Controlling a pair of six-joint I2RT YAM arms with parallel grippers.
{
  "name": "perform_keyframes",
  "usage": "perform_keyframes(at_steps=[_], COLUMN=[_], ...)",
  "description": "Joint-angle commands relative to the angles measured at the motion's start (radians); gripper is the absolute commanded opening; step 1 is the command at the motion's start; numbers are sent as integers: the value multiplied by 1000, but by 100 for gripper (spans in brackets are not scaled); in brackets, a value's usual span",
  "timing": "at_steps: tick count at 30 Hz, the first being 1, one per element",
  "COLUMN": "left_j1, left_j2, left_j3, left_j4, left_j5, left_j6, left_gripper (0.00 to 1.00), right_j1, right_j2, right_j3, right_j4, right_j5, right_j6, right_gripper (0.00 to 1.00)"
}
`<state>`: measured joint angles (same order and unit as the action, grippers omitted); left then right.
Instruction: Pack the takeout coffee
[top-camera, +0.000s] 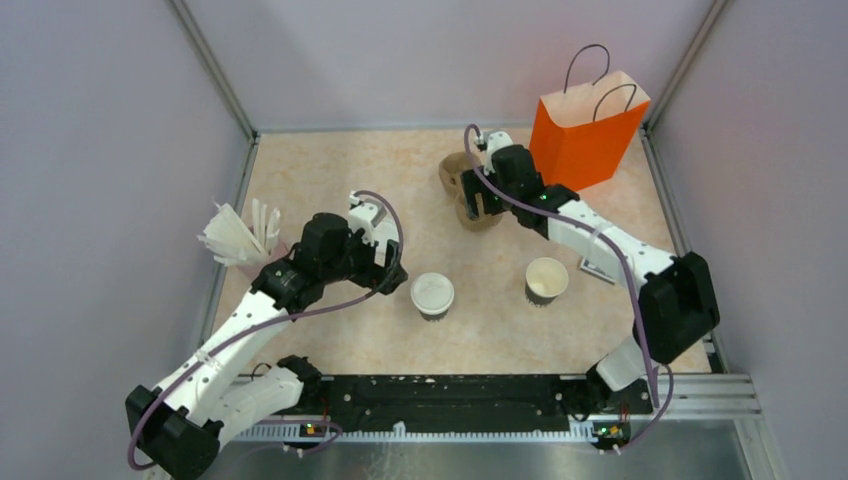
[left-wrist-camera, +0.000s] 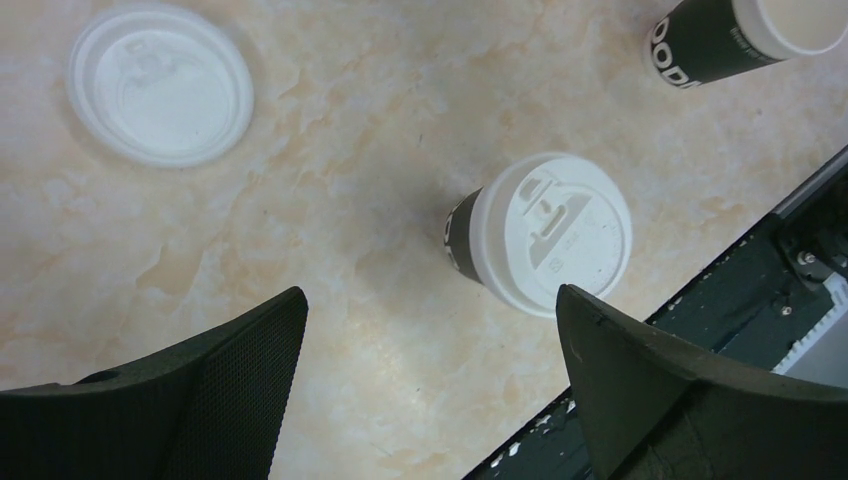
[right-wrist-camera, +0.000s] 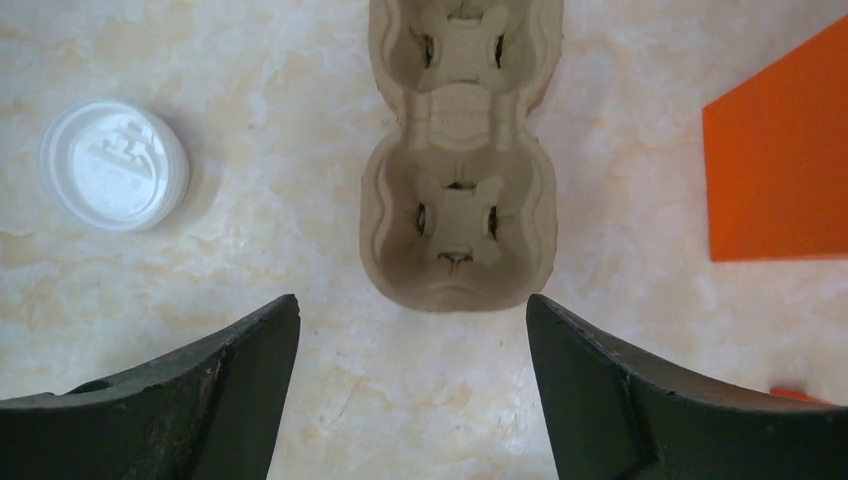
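The takeout coffee (top-camera: 432, 295) stands upright at the middle of the table, a dark-walled paper cup with a white lid; in the left wrist view the takeout coffee (left-wrist-camera: 545, 235) lies just ahead of my right-hand finger. My left gripper (top-camera: 388, 262) hangs open to the left of it, and the spread fingers of the left gripper (left-wrist-camera: 430, 330) hold nothing. A second cup (top-camera: 547, 280) stands uncovered to the right. My right gripper (top-camera: 478, 205) hovers open over the brown pulp tray (right-wrist-camera: 460, 170), the right gripper (right-wrist-camera: 412, 320) holding nothing.
An orange paper bag (top-camera: 590, 130) stands at the back right, beside the tray. A loose white lid (left-wrist-camera: 160, 97) lies flat on the table, the same lid (right-wrist-camera: 115, 165) left of the tray. A bunch of white wrapped sticks (top-camera: 238, 235) sits at the left edge.
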<state>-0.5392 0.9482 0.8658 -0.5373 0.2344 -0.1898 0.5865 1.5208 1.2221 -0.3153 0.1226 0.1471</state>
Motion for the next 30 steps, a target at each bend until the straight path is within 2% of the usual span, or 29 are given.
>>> perform_keyframes(at_steps=[1, 8, 11, 19, 24, 30], left_j1=[-2, -2, -2, -1, -2, -2], left_j2=[-77, -152, -165, -161, -172, -196], left_j3=[-71, -94, -100, -87, -79, -92], left_j4=[46, 52, 60, 42, 26, 42], left_j5=[-65, -98, -103, -183, -204, -222], left_j6=[3, 1, 5, 5, -1, 5], left_gripper=[99, 99, 99, 99, 99, 99], right_j1=[-4, -24, -31, -45, -58, -65], right_j2=[92, 302, 358, 278, 275, 348], right_j3=[141, 297, 351, 488, 478, 477], right_j4=[37, 48, 31, -77, -94, -101], right_j5=[67, 41, 39, 76, -43, -44], right_j6=[-77, -81, -78, 12, -78, -142], right_gripper=[80, 62, 58, 58, 58, 55])
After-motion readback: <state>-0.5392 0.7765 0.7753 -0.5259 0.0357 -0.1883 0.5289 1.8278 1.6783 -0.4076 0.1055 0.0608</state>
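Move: The cup carrier is the right hand's aim: its middle lies about 13 cm ahead, 4 cm to the left and 12 cm below. From that same hand the orange bag stands some 18 cm ahead and 21 cm right, its middle nearly level in height, while the stacked lids lie about 2 cm ahead, 24 cm left and 14 cm below. From the left hand the carrier is roughly 27 cm ahead, 16 cm right and 12 cm below. The empty right hand reaches forward about 9 cm and slightly left to come over the cup carrier, its fingers closing from wide to a little over half open, dipping some 4 cm on the way and then rising about 8 cm, so that it finishes higher than it began and clear of the carrier. Meanwhile the left hand, still wide open and empty, draws about 4 cm leftward away from the lidded cup after a small early dip, its wrist turning some 10 degrees counter-clockwise and tipping up a little. ##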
